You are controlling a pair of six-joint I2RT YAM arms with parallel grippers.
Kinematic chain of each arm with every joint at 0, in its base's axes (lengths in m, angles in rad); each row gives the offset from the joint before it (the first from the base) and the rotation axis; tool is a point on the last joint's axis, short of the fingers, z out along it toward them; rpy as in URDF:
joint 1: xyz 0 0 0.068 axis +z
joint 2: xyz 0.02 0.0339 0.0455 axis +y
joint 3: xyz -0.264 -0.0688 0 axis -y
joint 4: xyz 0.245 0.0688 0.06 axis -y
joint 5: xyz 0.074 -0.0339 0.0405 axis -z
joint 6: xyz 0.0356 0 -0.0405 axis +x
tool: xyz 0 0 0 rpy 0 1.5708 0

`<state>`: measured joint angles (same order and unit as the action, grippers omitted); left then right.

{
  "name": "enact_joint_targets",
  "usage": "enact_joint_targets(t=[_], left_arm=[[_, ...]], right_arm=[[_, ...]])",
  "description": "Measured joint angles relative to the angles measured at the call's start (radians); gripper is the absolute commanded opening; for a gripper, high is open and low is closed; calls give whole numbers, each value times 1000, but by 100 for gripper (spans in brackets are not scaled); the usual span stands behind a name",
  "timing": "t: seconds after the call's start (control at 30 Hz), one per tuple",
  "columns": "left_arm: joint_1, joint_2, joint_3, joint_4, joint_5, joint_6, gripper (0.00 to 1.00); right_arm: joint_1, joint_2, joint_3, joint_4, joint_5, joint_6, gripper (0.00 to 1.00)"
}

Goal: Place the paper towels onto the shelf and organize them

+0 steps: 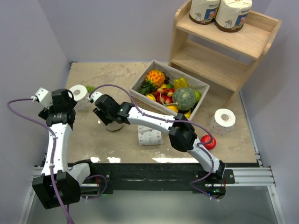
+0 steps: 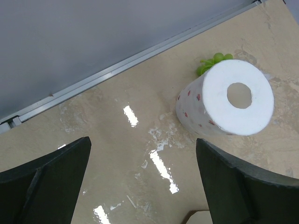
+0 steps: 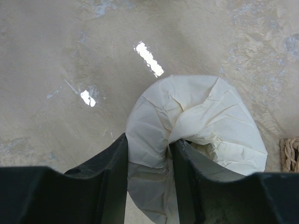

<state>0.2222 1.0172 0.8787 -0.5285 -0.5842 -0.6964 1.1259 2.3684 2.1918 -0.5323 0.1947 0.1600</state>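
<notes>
My right gripper is shut on a cream-wrapped paper towel roll standing on the table. One finger is outside its wall and the other is pushed into the folded top. From above, this roll is mostly hidden under the right gripper. My left gripper hangs open over bare table, with a white dotted roll ahead to its right. Two wrapped rolls stand on the top tier of the wooden shelf. Another white roll lies mid-table, and one stands at the right.
A wicker basket full of fruit sits in front of the shelf. A red fruit lies by the right arm. Green grapes poke out behind the left roll. A grey wall runs close along the table's left side.
</notes>
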Motion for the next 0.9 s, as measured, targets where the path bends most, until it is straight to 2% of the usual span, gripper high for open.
enact_joint_targets(t=[0.37,0.53,0.77,0.9], left_arm=[[0,0,0,6,18,5,100],[0,-6,-7,55,108,57,100],[0,-27,-34,158,333,149,99],[-2,-28,-45,193,420,178,99]], right_arm=[[5,-158,-135,5,-23,-141,37],[5,-310,-132,-44,-19,-242,38],[-2,-491,-11,-140,159,-427,38],[-63,-531,97,-194,268,-511,39]])
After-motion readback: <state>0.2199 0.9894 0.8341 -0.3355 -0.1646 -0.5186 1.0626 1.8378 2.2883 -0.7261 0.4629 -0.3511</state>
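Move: Already gripped in the right hand, the wrapped roll is headed for the shelf's top board, some 25 cm ahead, 58 cm right and 27 cm above. The fruit basket lies about 13 cm ahead and 32 cm right, slightly lower; the patterned roll on its side is 7 cm back and 23 cm right; the standing roll is 11 cm ahead, 13 cm left. From the open left hand that standing roll is about 12 cm ahead, 4 cm right and 14 cm below. Keeping its pinch on the roll's rim, the right hand eases slightly back, then lifts steeply, about 30 cm, while swinging some 17 cm right towards the shelf and finally a little forward, its fingers tipping up some 35 degrees. Partway through, the left hand, wide open, sets off forward and right towards the standing roll, turning clockwise. ##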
